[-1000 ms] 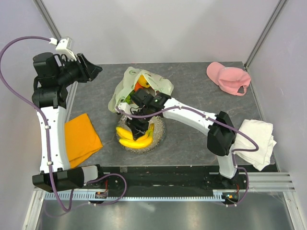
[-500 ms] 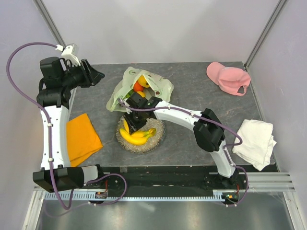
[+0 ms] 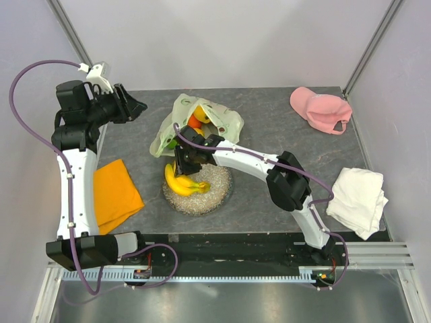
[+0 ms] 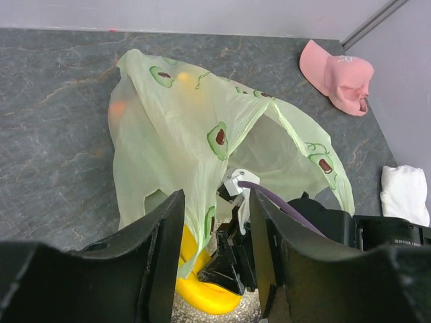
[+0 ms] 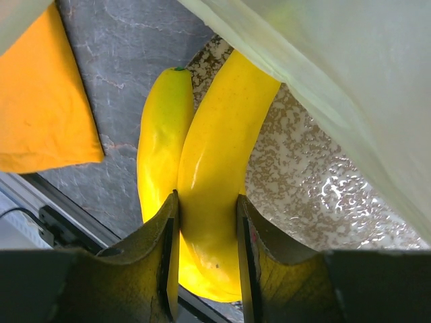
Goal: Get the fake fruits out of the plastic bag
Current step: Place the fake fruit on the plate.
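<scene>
The pale green plastic bag (image 3: 202, 118) lies open at the back middle of the table, with an orange fruit (image 3: 194, 122), a yellow fruit (image 3: 201, 112) and a green fruit (image 3: 174, 142) showing inside. My right gripper (image 3: 183, 168) is shut on the yellow banana bunch (image 3: 180, 184) over the left part of the speckled plate (image 3: 215, 185). In the right wrist view my gripper (image 5: 207, 259) presses both sides of one banana (image 5: 212, 155), with the bag (image 5: 337, 60) just above. My left gripper (image 3: 133, 106) is open and empty, raised to the left of the bag (image 4: 195, 121).
An orange cloth (image 3: 116, 195) lies at the left near the front. A pink cap (image 3: 320, 109) sits at the back right. A folded white cloth (image 3: 360, 200) lies at the right edge. The left wrist view shows the cap (image 4: 340, 74) and the white cloth (image 4: 404, 195).
My right gripper has moved the banana bunch leftward and back across the plate, toward the bag. My left gripper lowered slightly and has since held still.
</scene>
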Controlling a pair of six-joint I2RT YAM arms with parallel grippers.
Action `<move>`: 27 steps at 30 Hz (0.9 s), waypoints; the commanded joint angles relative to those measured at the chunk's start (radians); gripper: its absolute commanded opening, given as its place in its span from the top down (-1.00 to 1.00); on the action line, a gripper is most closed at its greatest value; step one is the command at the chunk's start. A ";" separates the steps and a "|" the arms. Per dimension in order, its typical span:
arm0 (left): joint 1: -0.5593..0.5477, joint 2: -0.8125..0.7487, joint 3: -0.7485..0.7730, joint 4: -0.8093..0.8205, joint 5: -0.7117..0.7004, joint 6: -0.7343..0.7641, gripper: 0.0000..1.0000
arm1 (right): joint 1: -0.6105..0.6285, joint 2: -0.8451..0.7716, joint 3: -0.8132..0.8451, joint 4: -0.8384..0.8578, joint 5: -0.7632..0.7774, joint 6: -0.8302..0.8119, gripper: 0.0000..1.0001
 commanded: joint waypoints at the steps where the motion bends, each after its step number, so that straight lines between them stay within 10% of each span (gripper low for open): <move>1: 0.002 0.002 0.015 0.010 0.010 0.005 -0.01 | 0.018 0.015 0.068 -0.048 0.073 0.144 0.91; 6: 0.002 0.001 0.001 0.011 0.007 0.004 -0.02 | 0.060 0.036 0.089 -0.062 0.084 0.233 0.56; 17: 0.004 -0.045 -0.049 0.011 0.001 0.005 -0.02 | 0.087 0.058 0.035 -0.090 0.133 0.332 0.57; 27: 0.004 -0.045 -0.051 0.013 0.010 0.001 -0.03 | 0.089 0.050 0.026 -0.082 0.132 0.336 -0.67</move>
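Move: My right hand already holds the bananas over the plate's left part; the plate's middle lies about 4 cm back, 6 cm to the right and 6 cm below. The bag is some 16 cm ahead and 6 cm right, its hem hanging close beside the wrist; the orange cloth is about 8 cm back and 22 cm left. From my left hand the plate's middle is roughly 10 cm back, 17 cm right and well below. With the bananas still in its grip, I draw my right hand about 3 cm back and 2 cm left, away from the bag and over the left side of the plate, turning clockwise some 15 degrees. There my fingers spread and let go of them, while the hand sinks nearly 2 cm towards the plate, still astride them. ##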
